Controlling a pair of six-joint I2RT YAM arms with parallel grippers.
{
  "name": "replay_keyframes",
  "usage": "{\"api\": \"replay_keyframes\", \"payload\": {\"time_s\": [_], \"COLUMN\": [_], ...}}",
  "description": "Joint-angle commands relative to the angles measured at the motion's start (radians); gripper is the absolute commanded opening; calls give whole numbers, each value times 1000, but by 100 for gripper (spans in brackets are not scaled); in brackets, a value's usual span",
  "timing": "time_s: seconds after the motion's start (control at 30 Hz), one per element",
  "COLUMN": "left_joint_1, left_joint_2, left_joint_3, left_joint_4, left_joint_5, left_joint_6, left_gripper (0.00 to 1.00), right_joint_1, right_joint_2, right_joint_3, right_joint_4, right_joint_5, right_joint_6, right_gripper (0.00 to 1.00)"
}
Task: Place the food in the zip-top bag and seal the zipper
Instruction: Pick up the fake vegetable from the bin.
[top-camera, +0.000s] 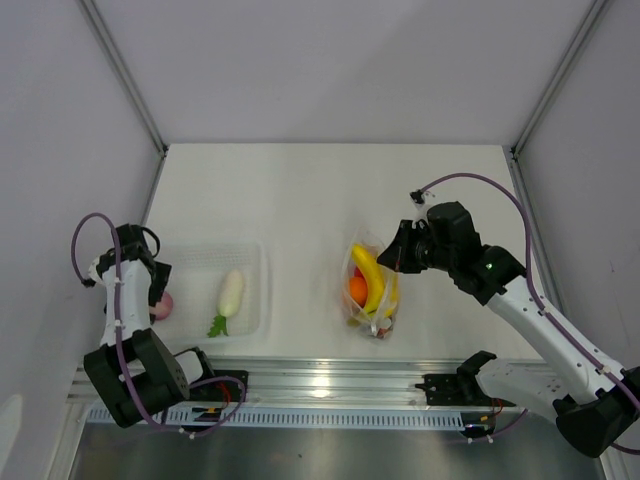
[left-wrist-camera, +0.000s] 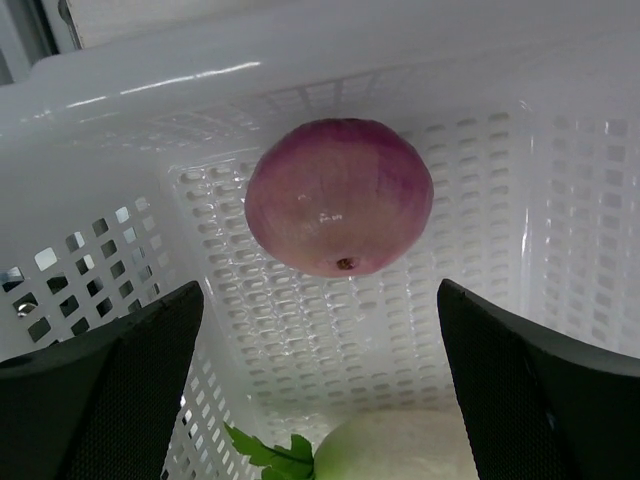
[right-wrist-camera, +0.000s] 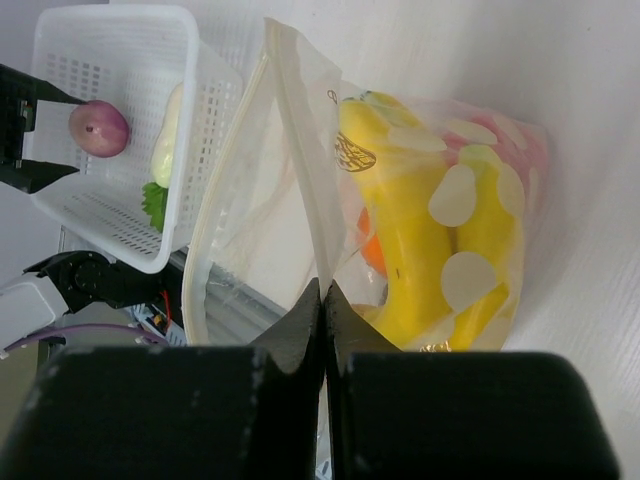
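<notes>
The zip-top bag (right-wrist-camera: 300, 200) lies on the table with its mouth agape, and my right gripper (right-wrist-camera: 323, 292) is shut on one lip of that mouth. Inside it are a yellow banana (right-wrist-camera: 400, 200) and an orange piece (right-wrist-camera: 372, 252). The zipper (right-wrist-camera: 205, 250) runs as a pale strip along the open edge. In the top view the bag (top-camera: 372, 295) is right of centre, and my right gripper (top-camera: 398, 252) is at its upper right. My left gripper (left-wrist-camera: 320, 400) is open just short of the dark red-purple round food (left-wrist-camera: 340, 195). A white radish (left-wrist-camera: 395, 450) lies to the right of it.
A white perforated tray (top-camera: 255, 300) sits left of centre and holds the radish (top-camera: 230, 293) and the purple piece (top-camera: 163, 304) at its left end. A metal rail (top-camera: 330, 380) runs along the near table edge. Grey walls close in both sides.
</notes>
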Motion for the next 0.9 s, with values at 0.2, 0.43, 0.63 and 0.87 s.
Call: {"api": "replay_keyframes", "payload": {"time_s": [0.2,0.43,0.63,0.87], "left_joint_1": [33,33,34,33], "left_joint_2": [101,199,248,239], "left_joint_3": [-2,-2,0,-5], "left_joint_4": [90,153,171,175], "left_joint_5": [-98,-103,-95,-83], "left_joint_6": [-26,-8,-8,-13], "left_gripper": [100,99,97,60], "right_joint_1": [-8,-14,-17,-17], "right_joint_2": [-2,11,12,6], "right_joint_3": [5,5,2,0], "right_joint_4": [36,47,50,55], "right_joint_5": [-23,-28,-27,-27], "right_joint_6": [-18,-15,-10,8], "right_gripper": [0,0,0,0]}}
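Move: The open left hand is above the far-left part of the bin, with the fake vegetable, a pinkish onion, about 3 cm to its left, 2 cm ahead and 5 cm below. The white radish lies some 15 cm to the right of the onion and 2 cm farther out, at about the same height; the bin's left wall stands only about 5 cm to the left of the onion. From the right hand the onion is roughly 55 cm to the left, 4 cm back and 19 cm lower. The left hand sinks about 4 cm into the bin while easing some 3 cm to the left and slightly forward, fingers wide open, so that they come down astride the onion close beside the left wall. With the descent nearly done, the fingers close by roughly a quarter of their range until one pad meets the onion's near side and the other its far side, pinching it with rising grip effort, while the right hand stays in place and keeps its shut hold on the bag's rim. ##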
